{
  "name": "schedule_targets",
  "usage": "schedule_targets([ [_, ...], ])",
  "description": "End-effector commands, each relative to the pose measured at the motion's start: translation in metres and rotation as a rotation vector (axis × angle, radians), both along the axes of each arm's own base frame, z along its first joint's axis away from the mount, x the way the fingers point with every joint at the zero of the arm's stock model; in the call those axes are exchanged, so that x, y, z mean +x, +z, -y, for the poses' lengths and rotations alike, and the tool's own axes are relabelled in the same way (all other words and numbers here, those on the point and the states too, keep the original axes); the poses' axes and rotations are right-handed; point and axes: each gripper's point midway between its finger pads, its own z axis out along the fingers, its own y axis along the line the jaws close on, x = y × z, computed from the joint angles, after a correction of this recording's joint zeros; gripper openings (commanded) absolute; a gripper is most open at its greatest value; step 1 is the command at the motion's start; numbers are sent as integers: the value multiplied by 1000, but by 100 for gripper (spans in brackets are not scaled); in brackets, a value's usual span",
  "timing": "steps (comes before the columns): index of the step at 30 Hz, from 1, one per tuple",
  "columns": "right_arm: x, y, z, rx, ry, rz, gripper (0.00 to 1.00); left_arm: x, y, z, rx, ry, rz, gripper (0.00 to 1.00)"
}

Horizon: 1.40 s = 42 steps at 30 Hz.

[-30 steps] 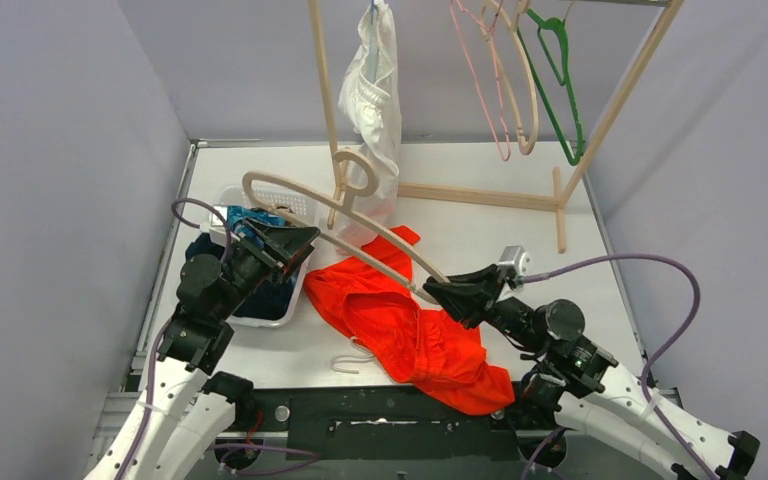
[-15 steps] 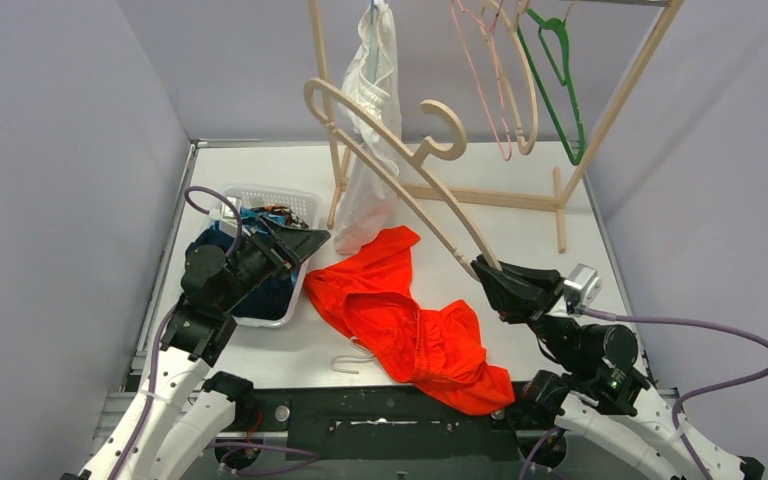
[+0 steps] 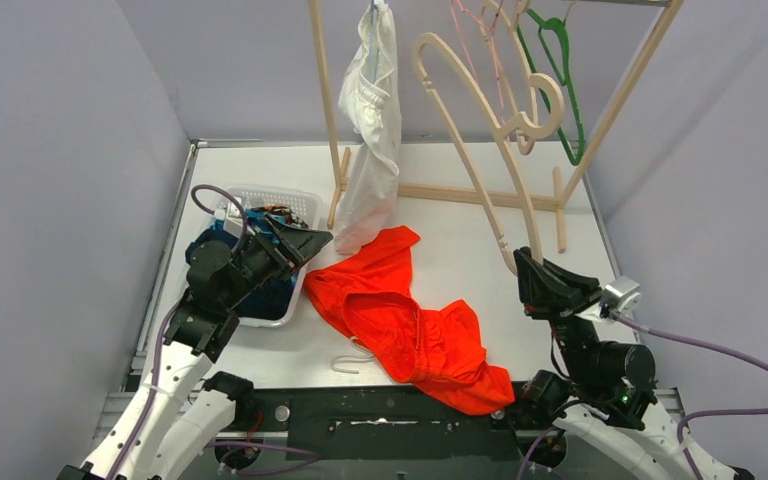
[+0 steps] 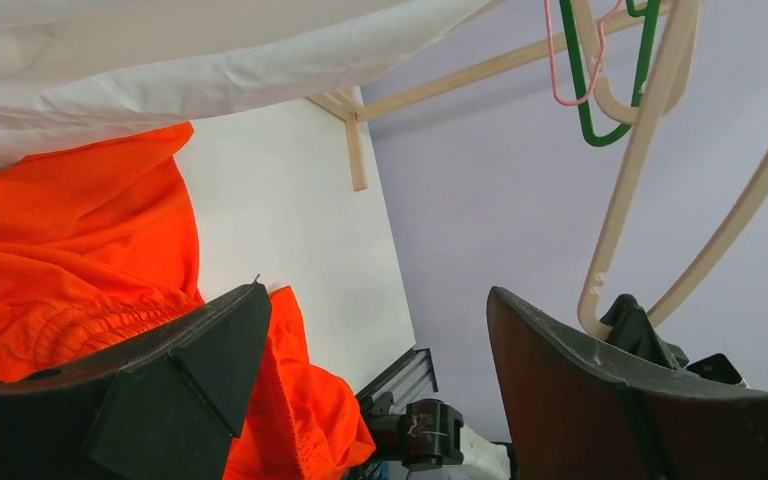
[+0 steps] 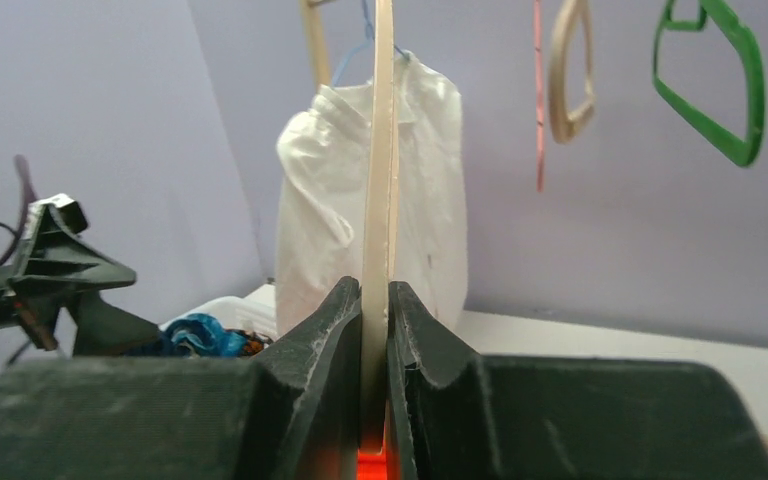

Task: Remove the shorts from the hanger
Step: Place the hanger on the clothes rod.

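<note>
My right gripper [image 3: 522,262] [image 5: 378,300] is shut on the lower end of a bare beige hanger [image 3: 507,128] [image 5: 380,150], which it holds upright at the right, its hook up near the rack's hangers. Bright orange shorts [image 3: 400,310] [image 4: 60,230] lie crumpled on the table between the arms, off any hanger. White shorts [image 3: 370,120] [image 5: 330,220] hang from the rack at the back. My left gripper [image 3: 305,248] [image 4: 375,300] stands open and empty over the basket's right rim, pointing at the orange shorts.
A white basket [image 3: 300,200] at the left holds teal-blue shorts [image 3: 250,222] and dark navy shorts [image 3: 205,248]. The wooden rack [image 3: 480,195] carries a pink hanger [image 3: 485,90] and a green hanger [image 3: 560,100]. The orange shorts' white drawstring [image 3: 355,355] lies by the near edge.
My right arm has swung the beige hanger from low over the orange shorts up and to the right, standing it upright. The left gripper has hardly moved.
</note>
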Motion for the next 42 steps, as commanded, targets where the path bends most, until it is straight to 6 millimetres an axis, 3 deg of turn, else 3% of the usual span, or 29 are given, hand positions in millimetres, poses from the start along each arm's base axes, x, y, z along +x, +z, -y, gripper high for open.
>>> schedule_targets([
  [1, 19, -8, 19, 37, -141, -104, 0, 0, 23, 0, 0, -4, 71, 80],
  [5, 35, -17, 8, -37, -173, -213, 0, 1, 18, 0, 8, 0, 50, 80],
  [17, 79, -12, -14, -167, -331, -510, 0, 5, 15, 6, 4, -21, 22, 80],
  [30, 107, 40, -46, -189, -340, -473, 0, 3, 8, 7, 12, -36, -6, 80],
  [42, 122, 93, -61, -197, -352, -348, 0, 5, -2, 9, 22, -43, -40, 80],
])
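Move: The right hand holds the wooden hanger by its end; the clothes rod's free stretch lies about 30 cm ahead, 10 cm to the left and 20 cm up. The empty pink hanger hangs roughly 25 cm ahead, 5 cm left and 10 cm up; the white shorts some 24 cm ahead, 20 cm left and level in height. From the left hand, that stretch is about 30 cm ahead, 18 cm right and 28 cm up. Right hand carries the still-pinched hanger about 12 cm forward and leftward towards the rod, dipping then rising. ##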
